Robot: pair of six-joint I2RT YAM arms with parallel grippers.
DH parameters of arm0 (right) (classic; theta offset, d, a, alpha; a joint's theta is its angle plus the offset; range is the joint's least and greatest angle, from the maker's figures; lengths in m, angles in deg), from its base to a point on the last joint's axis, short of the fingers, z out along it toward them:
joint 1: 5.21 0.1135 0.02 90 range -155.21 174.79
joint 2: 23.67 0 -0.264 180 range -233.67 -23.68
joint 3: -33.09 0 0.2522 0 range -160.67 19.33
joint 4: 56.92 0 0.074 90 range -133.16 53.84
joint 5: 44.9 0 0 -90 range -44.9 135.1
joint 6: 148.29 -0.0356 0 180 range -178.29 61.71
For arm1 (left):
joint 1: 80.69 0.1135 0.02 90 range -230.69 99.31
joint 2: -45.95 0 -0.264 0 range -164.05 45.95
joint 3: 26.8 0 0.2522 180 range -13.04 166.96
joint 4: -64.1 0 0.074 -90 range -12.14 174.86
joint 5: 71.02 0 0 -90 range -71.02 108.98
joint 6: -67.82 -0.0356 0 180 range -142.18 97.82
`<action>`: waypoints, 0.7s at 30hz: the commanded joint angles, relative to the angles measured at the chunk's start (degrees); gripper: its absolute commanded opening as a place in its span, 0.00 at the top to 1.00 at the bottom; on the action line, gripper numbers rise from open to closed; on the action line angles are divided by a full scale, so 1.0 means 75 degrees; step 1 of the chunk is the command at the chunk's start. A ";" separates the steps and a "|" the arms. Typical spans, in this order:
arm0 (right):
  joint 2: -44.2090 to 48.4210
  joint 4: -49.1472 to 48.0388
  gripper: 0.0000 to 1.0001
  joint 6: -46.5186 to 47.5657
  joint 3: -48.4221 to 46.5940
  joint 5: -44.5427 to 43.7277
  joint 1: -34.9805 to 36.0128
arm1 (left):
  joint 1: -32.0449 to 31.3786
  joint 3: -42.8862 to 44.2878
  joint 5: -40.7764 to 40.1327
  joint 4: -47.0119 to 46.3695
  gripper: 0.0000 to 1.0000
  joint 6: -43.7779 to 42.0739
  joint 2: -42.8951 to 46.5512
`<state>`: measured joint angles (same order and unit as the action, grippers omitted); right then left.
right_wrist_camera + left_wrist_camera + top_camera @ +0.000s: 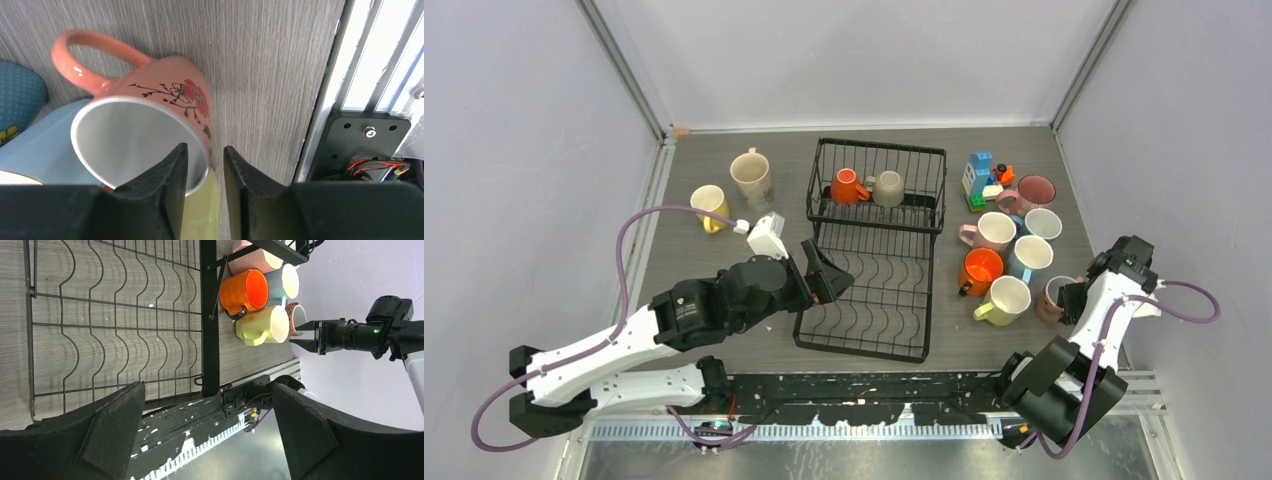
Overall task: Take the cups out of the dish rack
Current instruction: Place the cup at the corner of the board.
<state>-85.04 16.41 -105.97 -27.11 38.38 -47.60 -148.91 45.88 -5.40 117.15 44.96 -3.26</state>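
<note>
The black wire dish rack (pixel 864 290) stands mid-table, and its tall basket holds an orange cup (pixel 848 187) and a grey cup (pixel 887 188). My left gripper (pixel 829 280) hovers open over the flat tray's left side (pixel 209 315), with nothing between its fingers (pixel 207 425). At the right, a pink flowered cup (pixel 170 95) stands on the table. My right gripper (pixel 206 150) straddles its rim, one finger inside and one outside. The jaws are parted, and a gap shows beside the outer finger. In the top view the cup (pixel 1054 297) sits just left of that gripper (pixel 1066 300).
Several cups crowd the table right of the rack: pink (pixel 994 232), orange (pixel 980 270), light blue (pixel 1030 256) and yellow-green (pixel 1007 299). A toy-block figure (pixel 984 180) stands behind them. A yellow cup (pixel 710 205) and a cream cup (pixel 752 177) stand at the left.
</note>
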 commanded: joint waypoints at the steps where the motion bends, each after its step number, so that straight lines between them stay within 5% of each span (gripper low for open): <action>1: 0.0205 -0.0186 0.61 -0.0086 -0.0103 0.0037 -0.0026 | 0.0033 -0.0035 -0.0132 -0.0117 0.00 0.0061 0.0201; 10: 0.0370 0.0144 0.44 0.0082 -0.0442 -0.0138 -0.0020 | 0.0030 -0.0018 -0.0076 -0.0142 0.00 0.0040 0.0207; 17: 0.1005 0.0600 0.04 0.0330 -0.0924 -0.0202 -0.0026 | 0.0027 0.0296 0.0144 -0.0144 0.00 -0.0363 0.0067; 21: 0.1274 0.0936 0.00 0.0537 -0.1428 -0.0199 -0.0020 | 0.0027 0.0521 0.0278 -0.0068 0.00 -0.0631 -0.0010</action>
<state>-77.65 20.37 -104.11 -32.99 37.73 -47.60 -148.91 46.03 -4.52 117.21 43.32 -3.00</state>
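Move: Around the near rim of the pink floral cup, the right fingers point down; the cup's middle is about 3 cm ahead, 2 cm to the left and 4 cm below. At similar height, the green cup is 1 cm ahead and 12 cm left, the light blue cup 11 cm ahead and 8 cm left. From the left hand, the pink cup lies roughly 48 cm right, 3 cm ahead and 23 cm down. Spreading its already parting fingers to nearly full width, the right hand first stays almost in place astride the pink cup's near rim, one finger inside and one outside. It then rises straight up about 5 cm, clear of the cup, tilting some 10 degrees so that the fingertips swing outward and to its right. ##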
